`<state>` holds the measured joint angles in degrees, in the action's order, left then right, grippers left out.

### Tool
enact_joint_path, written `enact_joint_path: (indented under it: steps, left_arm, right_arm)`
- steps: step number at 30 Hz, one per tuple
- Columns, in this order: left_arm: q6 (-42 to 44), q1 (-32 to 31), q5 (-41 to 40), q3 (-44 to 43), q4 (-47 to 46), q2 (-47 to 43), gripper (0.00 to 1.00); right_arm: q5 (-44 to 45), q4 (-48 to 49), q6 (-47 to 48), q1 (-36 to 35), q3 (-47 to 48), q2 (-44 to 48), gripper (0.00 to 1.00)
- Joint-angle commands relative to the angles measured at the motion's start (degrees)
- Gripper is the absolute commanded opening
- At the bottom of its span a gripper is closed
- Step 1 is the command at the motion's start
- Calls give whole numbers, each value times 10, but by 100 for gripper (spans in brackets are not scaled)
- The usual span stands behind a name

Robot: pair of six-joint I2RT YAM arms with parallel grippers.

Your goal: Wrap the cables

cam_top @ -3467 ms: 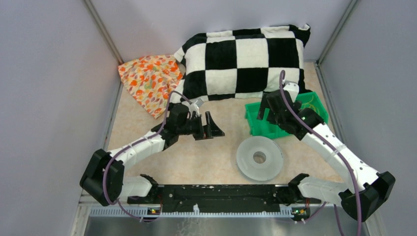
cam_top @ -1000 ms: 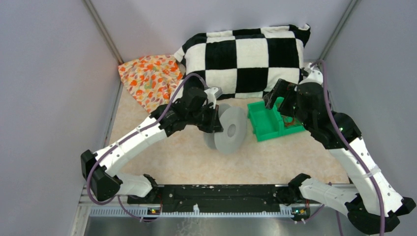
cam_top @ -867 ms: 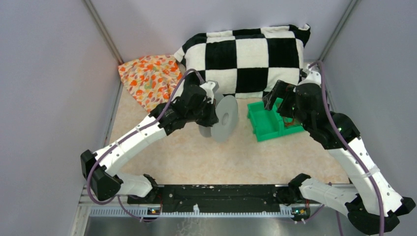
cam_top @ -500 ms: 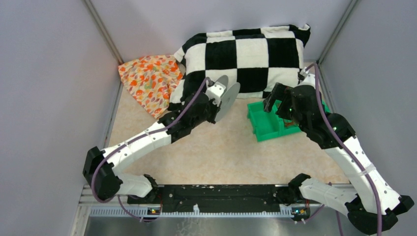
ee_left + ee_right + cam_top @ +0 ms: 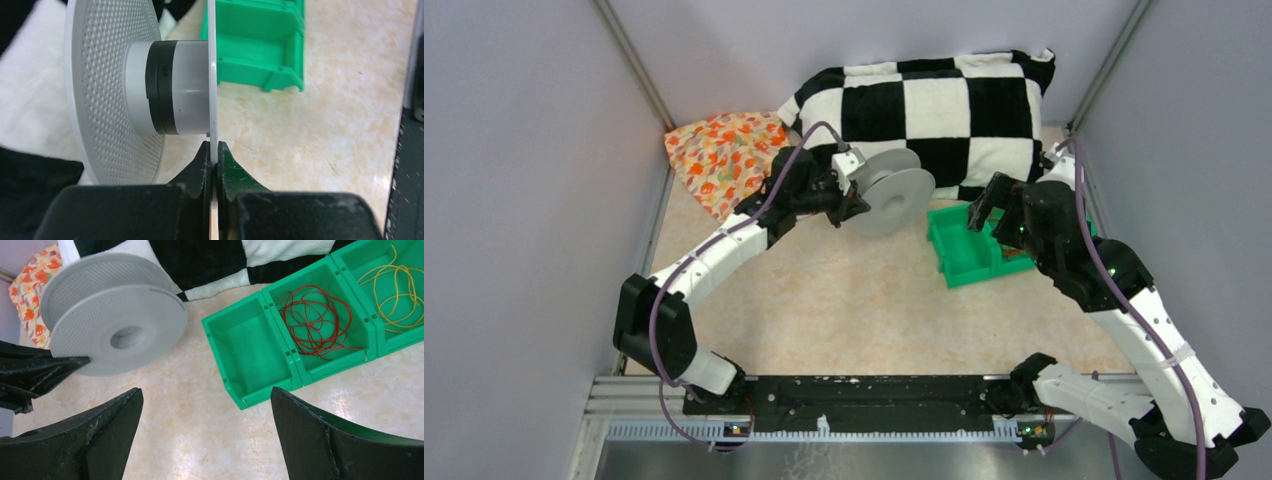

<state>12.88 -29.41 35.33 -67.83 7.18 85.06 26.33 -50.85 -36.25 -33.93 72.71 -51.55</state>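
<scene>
My left gripper point(image 5: 852, 203) is shut on the rim of the grey spool point(image 5: 894, 194) and holds it up in front of the pillow. In the left wrist view the jaws point(image 5: 213, 150) pinch the thin right flange of the spool point(image 5: 115, 90); its hub has a black band around it. Dark red cables point(image 5: 315, 320) lie coiled in the middle compartment of the green bin point(image 5: 218, 347). Yellow cables point(image 5: 395, 285) lie in the right compartment. The left compartment is empty. My right gripper point(image 5: 206, 392) is wide open and empty, hovering above the bin point(image 5: 959, 268).
A black-and-white checkered pillow point(image 5: 924, 100) lies along the back. An orange floral cloth point(image 5: 724, 160) lies at the back left. Grey walls close in both sides. The tabletop point(image 5: 854, 310) is beige.
</scene>
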Motion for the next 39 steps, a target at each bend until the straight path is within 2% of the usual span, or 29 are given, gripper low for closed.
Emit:
enact_joint_path:
  steps: [1,6,12,15,27,29,31,35,36,38,39]
  left_arm:
    - [106,-5,86,-24,14,-13,0]
    - [154,1,90,21,1,-20,0]
    - [203,10,102,-13,97,7,0]
    - [189,11,98,-21,110,11,0]
    - [146,11,83,18,46,7,0]
    - [131,11,60,20,34,8,0]
    - [124,15,37,-2,60,19,0]
    - [50,17,-41,-59,110,34,0]
    - [3,17,-80,-70,111,32,0]
    - [-157,16,-169,-84,114,20,0]
    - [-205,12,-198,-81,114,11,0]
  right_arm:
    - [18,7,-3,5,-14,10,99]
    - [5,18,-4,5,-20,5,99]
    - [3,20,-6,5,-35,5,99]
    - [19,21,-3,5,-57,3,99]
    - [0,26,-8,5,-90,-11,99]
    - [2,25,-8,5,-87,-10,99]
    - [7,18,-8,4,-81,-9,99]
    - [14,16,-11,5,-90,6,99]
    - [15,19,-11,5,-95,10,99]
    - [23,19,-8,5,-98,10,99]
    - [29,17,-6,5,-97,8,99]
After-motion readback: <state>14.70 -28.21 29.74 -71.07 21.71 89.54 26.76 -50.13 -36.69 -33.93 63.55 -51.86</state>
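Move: The left gripper already holds the spool by one flange; the spool's middle is about 7 cm to the right of it, 5 cm ahead and 4 cm lower. The empty green bin is some 22 cm to its right, 5 cm back and 20 cm down. From the open right gripper the spool is about 14 cm left, 13 cm ahead and 12 cm lower, the empty bin 6 cm ahead, 5 cm right and 28 cm below, and the red cable 9 cm ahead and 15 cm right, as low as the bin. Bring the left gripper down about 5 cm while drawing it back some 3 cm, keeping its pinch on the spool flange; pause, then swing it forward again, turning counter-clockwise. Meanwhile lower the right gripper straight down about 6 cm in two steps towards the bins, tipping slightly downward, fingers wide open and empty, and hold it there. ##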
